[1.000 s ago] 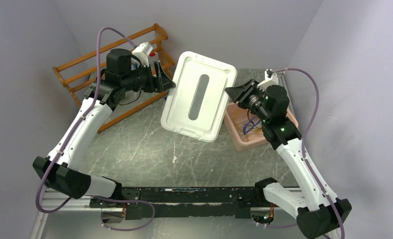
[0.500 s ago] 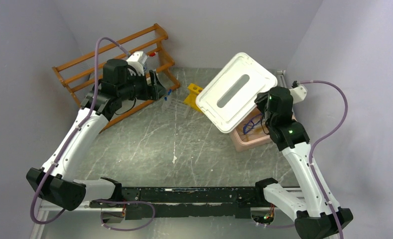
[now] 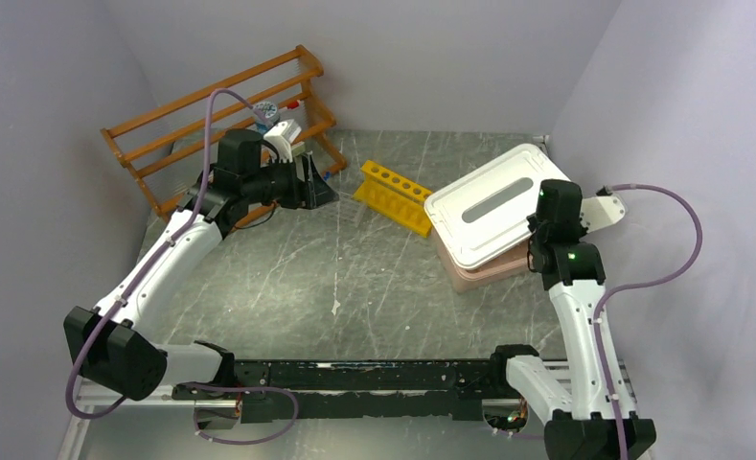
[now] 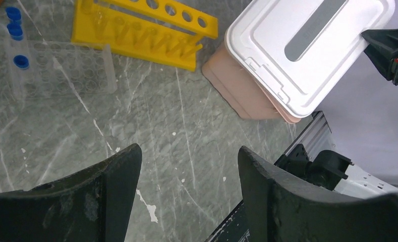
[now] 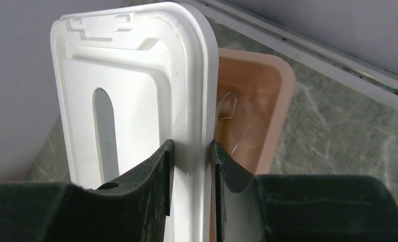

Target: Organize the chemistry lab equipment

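Note:
A white lid [image 3: 484, 213] with a grey slot lies tilted over the pink bin [image 3: 489, 276] at the right. My right gripper [image 3: 538, 228] is shut on the lid's edge; in the right wrist view its fingers [image 5: 159, 166] pinch the lid's rim [image 5: 191, 101] above the bin [image 5: 257, 101], which holds small clear items. My left gripper [image 3: 316, 182] hangs open and empty by the wooden rack, well above the table [image 4: 189, 166]. Below it lie a yellow tube rack [image 4: 141, 30], a clear well tray [image 4: 60, 68] and blue-capped tubes [image 4: 15, 35].
An orange-brown wooden shelf rack [image 3: 211, 105] stands at the back left against the wall. The yellow tube rack [image 3: 398, 195] sits between it and the bin. A metal rail [image 5: 297, 48] runs along the table's right edge beside the bin.
My right arm has swung the lid from upright over the table's middle down onto the bin at the right. My left gripper has sunk a little.

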Available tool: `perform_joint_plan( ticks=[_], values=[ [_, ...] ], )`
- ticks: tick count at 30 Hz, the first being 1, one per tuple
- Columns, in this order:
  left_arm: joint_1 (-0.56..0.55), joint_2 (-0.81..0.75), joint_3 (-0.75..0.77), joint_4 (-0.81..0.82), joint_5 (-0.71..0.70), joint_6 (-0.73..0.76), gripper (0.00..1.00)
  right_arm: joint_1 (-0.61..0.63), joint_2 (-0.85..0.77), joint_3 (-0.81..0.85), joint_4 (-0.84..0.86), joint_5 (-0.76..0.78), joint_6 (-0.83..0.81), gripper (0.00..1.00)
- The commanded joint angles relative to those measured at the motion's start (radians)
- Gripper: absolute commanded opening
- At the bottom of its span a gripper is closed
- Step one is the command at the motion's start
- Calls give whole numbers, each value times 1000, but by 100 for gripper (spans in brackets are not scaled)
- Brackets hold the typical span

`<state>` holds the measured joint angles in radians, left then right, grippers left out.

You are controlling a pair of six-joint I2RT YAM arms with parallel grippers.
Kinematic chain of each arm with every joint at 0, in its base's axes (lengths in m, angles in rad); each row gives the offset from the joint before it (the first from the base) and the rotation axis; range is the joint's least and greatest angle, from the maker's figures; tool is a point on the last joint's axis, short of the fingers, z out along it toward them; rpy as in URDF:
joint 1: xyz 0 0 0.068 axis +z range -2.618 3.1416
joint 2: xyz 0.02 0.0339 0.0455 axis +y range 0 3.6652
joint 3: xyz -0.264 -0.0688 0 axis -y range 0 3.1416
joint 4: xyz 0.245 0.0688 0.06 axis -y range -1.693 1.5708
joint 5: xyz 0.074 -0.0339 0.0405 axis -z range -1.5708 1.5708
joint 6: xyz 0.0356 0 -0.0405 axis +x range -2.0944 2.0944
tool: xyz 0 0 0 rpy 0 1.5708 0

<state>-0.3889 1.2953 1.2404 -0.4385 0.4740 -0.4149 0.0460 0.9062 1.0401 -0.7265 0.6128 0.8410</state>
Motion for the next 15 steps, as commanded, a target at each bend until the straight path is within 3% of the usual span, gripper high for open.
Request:
perform_joint_plan(
  ticks=[1, 9, 15],
  values=[
    [-7, 12, -34, 44, 34, 22, 73, -98, -17, -45, -22, -29, 10, 0],
    [-7, 5, -50, 29, 17, 48, 73, -178, 11, -86, -62, -85, 48, 1],
    [-7, 11, -52, 33, 18, 47, 73, -178, -6, -133, -91, -50, 70, 13]
  ],
)
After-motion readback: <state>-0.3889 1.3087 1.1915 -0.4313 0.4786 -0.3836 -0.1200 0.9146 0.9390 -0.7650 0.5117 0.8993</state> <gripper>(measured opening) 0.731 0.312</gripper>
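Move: The white lid, already gripped in the right hand by its near long edge, hangs tilted over the pink bin, whose middle lies about 5 cm ahead of that hand, 5 cm to its left and 17 cm below. The yellow tube rack stands some 20 cm to the left of the bin's middle and 8 cm farther out. From the left hand the bin is roughly 31 cm to the right, 1 cm ahead and 19 cm below. The white lid is lowered towards the pink bin's rim by the right hand, which keeps its pinch on the near edge and sinks about 5 cm while easing to the right and back. Its wrist tips a little down and turns slightly clockwise, with its left side rising. The open left hand, holding nothing, also drops some 2.5 cm. ##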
